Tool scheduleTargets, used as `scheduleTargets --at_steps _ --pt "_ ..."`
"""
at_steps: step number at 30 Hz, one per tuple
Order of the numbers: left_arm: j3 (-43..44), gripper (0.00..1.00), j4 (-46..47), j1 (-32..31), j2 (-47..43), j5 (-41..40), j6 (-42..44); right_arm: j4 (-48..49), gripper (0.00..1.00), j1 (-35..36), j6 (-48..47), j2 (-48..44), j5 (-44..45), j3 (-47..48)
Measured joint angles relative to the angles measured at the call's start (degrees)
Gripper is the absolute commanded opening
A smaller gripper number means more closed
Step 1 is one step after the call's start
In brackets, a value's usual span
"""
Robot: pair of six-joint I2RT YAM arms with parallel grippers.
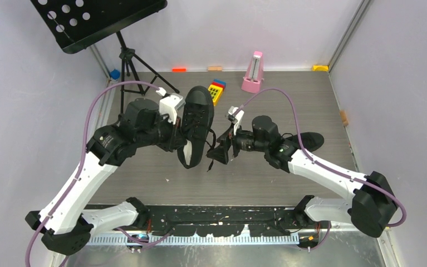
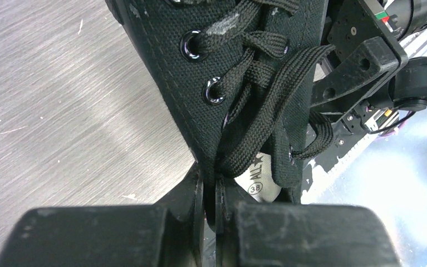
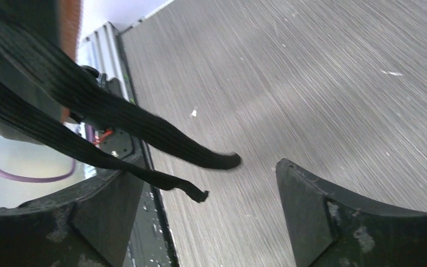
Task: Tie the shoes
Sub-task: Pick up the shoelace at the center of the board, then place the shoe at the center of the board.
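Observation:
My left gripper [image 1: 182, 139] is shut on the eyelet edge of one black shoe [image 1: 198, 119], which is held laces up with the toe pointing to the back. In the left wrist view its closed jaws [image 2: 212, 186] pinch the canvas and a strand of the laces [image 2: 266, 89]; the grey insole [image 2: 264, 178] shows behind. My right gripper [image 1: 220, 150] stands open just right of this shoe. Two loose lace ends [image 3: 200, 194] hang between its fingers [image 3: 305, 194], touching neither. The other shoe [image 1: 313, 139] lies on the table behind the right arm, partly hidden.
A black music stand [image 1: 102, 22] on a tripod stands at the back left. A pink metronome [image 1: 253, 72] and a yellow toy block [image 1: 216, 92] sit near the back wall, with small coloured blocks [image 1: 178, 69] along it. The arms' base rail [image 1: 211, 228] runs along the near edge.

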Motion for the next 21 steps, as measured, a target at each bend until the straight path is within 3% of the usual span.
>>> scheduleTargets --at_steps 3,4,6,7,12,15,21 --pt "1.97 0.0 -1.31 0.0 1.11 -0.22 -0.04 1.27 0.61 0.0 0.31 1.44 -2.45 1.99" --pt "2.4 0.0 -1.57 0.0 1.53 -0.28 -0.11 1.7 0.47 0.0 0.48 1.77 -3.15 2.38" --pt "3.13 0.0 -1.81 0.0 2.54 -0.63 -0.33 2.47 0.09 0.0 1.49 2.16 -4.07 2.62" --pt "3.17 0.0 -1.81 0.0 2.91 -0.76 -0.5 2.84 0.01 0.0 1.44 2.25 -4.37 2.62" --pt "3.04 0.0 -2.1 0.0 4.85 -2.89 -2.91 2.69 0.0 0.0 5.81 1.84 -2.6 2.69" --pt "1.14 0.0 -1.49 0.0 6.67 -5.18 -5.4 -2.14 0.0 0.0 7.85 -0.79 2.19 2.71" --pt "-14.25 0.0 7.98 0.0 13.11 -6.6 -12.15 -19.17 0.0 -0.07 12.0 -6.56 10.8 5.46"
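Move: The free ends of the shoelace hang just off my right fingertips, about 3 cm to the left, roughly level in reach and a centimetre higher. The held shoe's middle is some 7 cm left of my right hand, 5 cm farther out and 6 cm higher; the left fingertips gripping it are about 11 cm left and 9 cm up. From my left hand the lace ends hang some 8 cm to the right, straight across and about 8 cm lower. I edge my wide-open right hand a little left and up into the hanging lace, shut its fingers to pinch the shoelace, then draw it back right about 5 cm, swinging the fingers clockwise and tipping them down. My left hand keeps its pinch on the shoe, hardly moves at first, then drops fast by some 13 cm, easing forward and tipping further down. ##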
